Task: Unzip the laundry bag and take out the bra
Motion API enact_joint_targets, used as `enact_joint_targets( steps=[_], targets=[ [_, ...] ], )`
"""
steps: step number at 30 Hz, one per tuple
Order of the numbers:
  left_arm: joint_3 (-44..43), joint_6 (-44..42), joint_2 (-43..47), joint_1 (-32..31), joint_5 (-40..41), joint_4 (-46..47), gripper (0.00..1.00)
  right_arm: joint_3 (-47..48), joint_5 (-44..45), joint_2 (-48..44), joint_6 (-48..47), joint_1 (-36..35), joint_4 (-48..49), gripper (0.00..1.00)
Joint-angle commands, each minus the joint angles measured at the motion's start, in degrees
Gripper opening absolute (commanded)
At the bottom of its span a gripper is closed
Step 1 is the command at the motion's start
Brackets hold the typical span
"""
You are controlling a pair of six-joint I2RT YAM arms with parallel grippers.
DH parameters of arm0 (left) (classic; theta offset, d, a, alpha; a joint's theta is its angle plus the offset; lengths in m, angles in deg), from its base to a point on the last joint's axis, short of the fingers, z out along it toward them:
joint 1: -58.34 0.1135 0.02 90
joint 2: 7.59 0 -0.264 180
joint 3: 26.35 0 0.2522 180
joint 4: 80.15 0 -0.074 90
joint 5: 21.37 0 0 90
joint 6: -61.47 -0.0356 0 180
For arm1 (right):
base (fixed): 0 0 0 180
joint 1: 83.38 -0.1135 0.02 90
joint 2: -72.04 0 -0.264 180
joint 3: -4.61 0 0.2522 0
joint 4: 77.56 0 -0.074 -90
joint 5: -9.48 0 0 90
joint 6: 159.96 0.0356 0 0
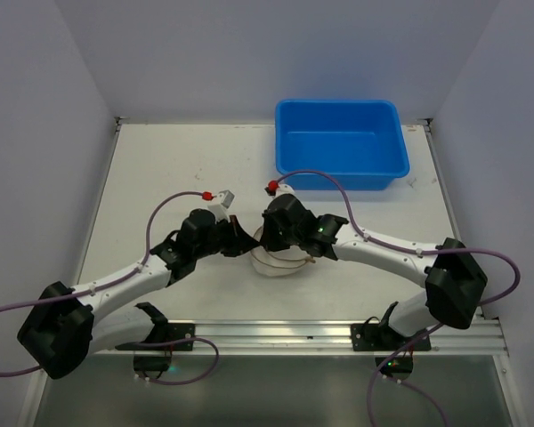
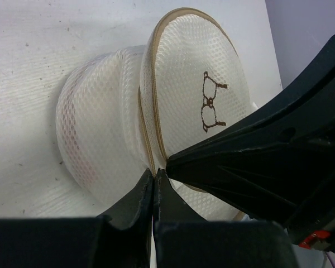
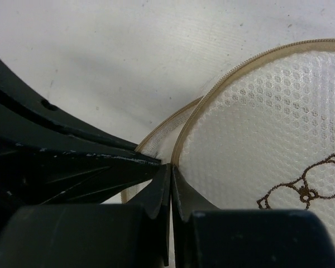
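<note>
The laundry bag (image 1: 280, 262) is a white mesh drum lying on the table between the two arms. In the left wrist view the laundry bag (image 2: 100, 128) has its flat top with the brown bra outline (image 2: 209, 103) lifted off the body along the tan zipper band (image 2: 148, 111). My left gripper (image 2: 154, 173) is shut on that band at the left rim. My right gripper (image 3: 171, 166) is shut on the tan edge of the laundry bag (image 3: 268, 128) just beside it, and the two grippers nearly touch. The bra is hidden inside the mesh.
A big blue plastic tub (image 1: 338, 182) stands at the back right of the white table (image 1: 178, 169). Grey walls close in the table on the left, back and right. An aluminium rail (image 1: 276, 334) runs along the near edge.
</note>
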Motion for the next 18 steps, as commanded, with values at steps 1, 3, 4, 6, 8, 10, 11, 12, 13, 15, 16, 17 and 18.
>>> enact_joint_targets(
  steps=[1,3,4,6,8,10,11,12,13,15,16,17,18],
  targets=[
    [-0.6,0.4,2.4,-0.5,1.2,1.3,0.0,0.0,3.1,-2.4,-0.5,-0.2,0.7,0.0],
    [-0.7,0.2,2.7,-0.5,1.7,0.6,0.0,-0.2,5.2,-4.1,-1.1,-0.1,-0.5,0.0],
    [-0.8,0.1,2.7,-0.5,2.0,0.3,0.0,-0.5,6.0,-5.3,-1.2,-0.1,-0.9,0.0],
    [-1.1,0.1,2.7,-0.5,2.9,-0.5,0.0,-1.5,8.1,-9.8,-1.6,0.1,-2.1,0.0],
    [-1.3,0.0,2.5,-0.5,3.5,-1.2,0.0,-3.0,9.6,-15.8,-1.8,0.3,-3.4,0.0],
    [-1.4,0.2,2.5,-0.6,3.8,-1.2,0.0,-4.6,12.2,-20.3,-1.6,1.0,-4.2,0.0],
    [-1.6,0.1,2.3,-0.5,3.9,-1.3,0.0,-6.4,12.9,-24.9,-1.3,1.3,-5.6,0.0],
    [-1.7,0.2,2.2,-0.5,4.2,-1.5,0.0,-7.2,15.1,-27.2,0.0,2.1,-6.6,0.0],
    [-1.9,0.2,2.1,-0.5,4.4,-1.7,0.0,-8.2,16.0,-29.4,0.8,2.4,-7.8,0.0],
    [-2.3,0.3,1.7,-0.5,4.9,-1.7,0.0,-11.7,18.2,-35.7,3.5,3.3,-11.4,0.0],
    [-2.4,0.2,1.6,-0.5,5.0,-1.7,0.0,-13.0,18.8,-37.6,4.5,3.5,-12.7,0.0],
    [-2.7,0.4,1.0,-0.5,5.2,-1.7,0.0,-16.0,19.3,-39.6,5.7,3.5,-15.0,0.0],
    [-2.8,0.3,0.9,-0.5,5.3,-1.7,0.0,-17.5,19.7,-43.5,8.0,3.6,-16.4,0.0]
  ],
)
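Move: The laundry bag's lid rim is already pinched in the right fingers; the hinge side it folds over lies about 11 cm to that hand's right, 3 cm back and 3 cm lower. The bag's middle is roughly 5 cm right, about 1 cm back and 5 cm below, and the blue bin some 25 cm ahead and 18 cm right. The left fingertips still grip the bag's rim, the hinge side about 13 cm to their right and 2 cm back. The lid is peeled up off the bag by its rim, still pinched in the right fingers. That hand rises some 10 cm and sweeps about 13 cm right, away from the left gripper and over towards the hinge side, its fingers tipping up and turning clockwise roughly 15 degrees each. The left hand keeps its pinch on the bag's rim, almost in place. ##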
